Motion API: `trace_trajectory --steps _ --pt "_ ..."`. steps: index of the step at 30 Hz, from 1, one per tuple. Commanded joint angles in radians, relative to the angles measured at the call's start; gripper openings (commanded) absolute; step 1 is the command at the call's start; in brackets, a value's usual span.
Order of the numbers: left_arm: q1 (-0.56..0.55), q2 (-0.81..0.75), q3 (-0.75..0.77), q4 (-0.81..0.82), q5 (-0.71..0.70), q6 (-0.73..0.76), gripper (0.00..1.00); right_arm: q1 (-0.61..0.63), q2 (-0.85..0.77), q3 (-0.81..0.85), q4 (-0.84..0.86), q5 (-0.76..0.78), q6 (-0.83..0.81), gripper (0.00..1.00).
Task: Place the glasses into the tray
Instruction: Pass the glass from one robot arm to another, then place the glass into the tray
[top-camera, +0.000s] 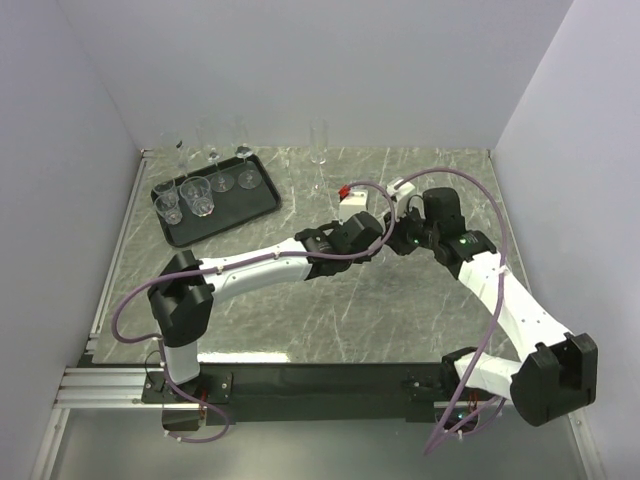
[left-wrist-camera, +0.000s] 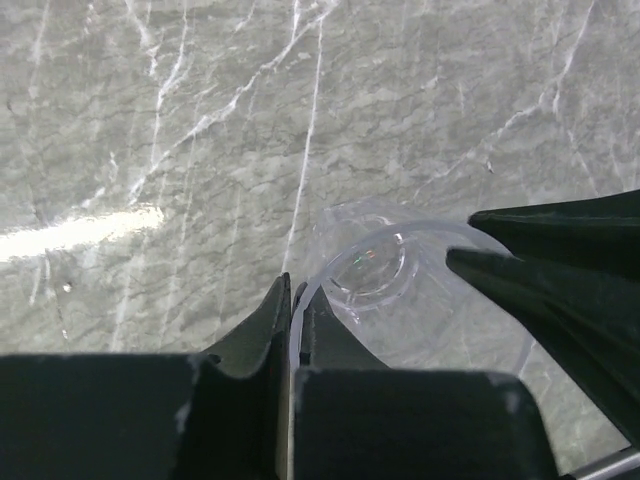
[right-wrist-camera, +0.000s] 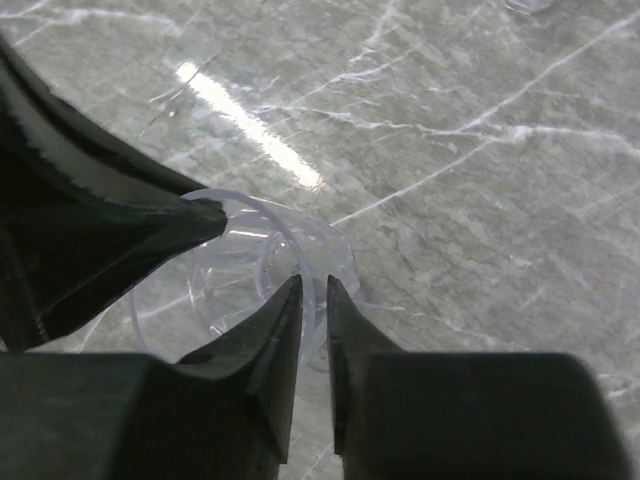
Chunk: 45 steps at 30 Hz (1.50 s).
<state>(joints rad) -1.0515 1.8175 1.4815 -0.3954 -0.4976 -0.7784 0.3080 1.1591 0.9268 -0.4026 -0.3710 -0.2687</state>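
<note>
A short clear glass is held in the air above the marble table between both grippers. My left gripper is shut on its rim, one finger inside and one outside. My right gripper straddles the opposite side of the same glass, its fingers slightly apart with a gap beside the thin rim. In the top view both grippers meet at mid-table, left gripper and right gripper, hiding that glass. The black tray lies at the far left with several glasses in it, tumblers and stemmed ones.
A tall flute stands on the table by the back wall, right of the tray. A white block with a red piece sits just behind the grippers. White walls close the table on three sides.
</note>
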Motion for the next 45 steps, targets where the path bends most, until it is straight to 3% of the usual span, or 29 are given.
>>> trace_trajectory --steps 1,2,5,12,17,27,36,45 --pt "0.007 -0.043 -0.004 0.001 -0.042 0.042 0.0 -0.009 -0.056 -0.008 0.041 -0.06 -0.015 0.28" --pt "0.008 -0.049 -0.012 0.007 -0.042 0.047 0.0 -0.012 -0.062 -0.009 0.042 -0.062 -0.015 0.37" --pt "0.013 -0.075 -0.041 0.029 -0.036 0.062 0.0 -0.032 -0.085 -0.019 0.045 -0.081 -0.021 0.5" --pt "0.07 -0.147 -0.113 0.043 -0.019 0.082 0.0 -0.13 -0.171 -0.049 0.051 -0.183 -0.044 0.64" --pt "0.154 -0.237 -0.19 0.067 0.024 0.105 0.0 -0.178 -0.216 -0.071 0.061 -0.229 -0.052 0.65" --pt "0.506 -0.359 -0.264 0.086 0.189 0.137 0.0 -0.202 -0.216 -0.079 0.062 -0.236 -0.052 0.65" --pt "0.74 -0.294 -0.192 0.064 0.228 0.148 0.0 -0.207 -0.214 -0.082 0.062 -0.233 -0.055 0.65" --pt "0.883 -0.17 -0.086 0.044 0.264 0.145 0.0 -0.21 -0.213 -0.083 0.064 -0.23 -0.058 0.65"
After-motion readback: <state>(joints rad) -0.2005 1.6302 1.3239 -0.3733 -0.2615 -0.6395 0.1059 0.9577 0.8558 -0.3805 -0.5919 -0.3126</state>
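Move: The glass hangs by its rim from the left hand, whose target is the tray's free near-right part, about 17 cm ahead, 33 cm left and 15 cm below. In the tray, a tumbler stands about 7 cm left of that spot, level with it, and a wine glass some 6 cm beyond and 3 cm to its right. From the right hand, the glass's middle is about 3 cm left, 2 cm back and 5 cm below. The left hand keeps its pinch on the rim, dips about 2 cm as it starts left, then sweeps some 33 cm left and 16 cm forward to bring the glass over the tray, turning about 35 degrees counter-clockwise and staying near its starting height. The right fingers, already parting at the rim, open on to about two thirds and come free of the glass as that hand rises some 4 cm and draws about 3 cm right and slightly back, tipping up a little, then waits there. ##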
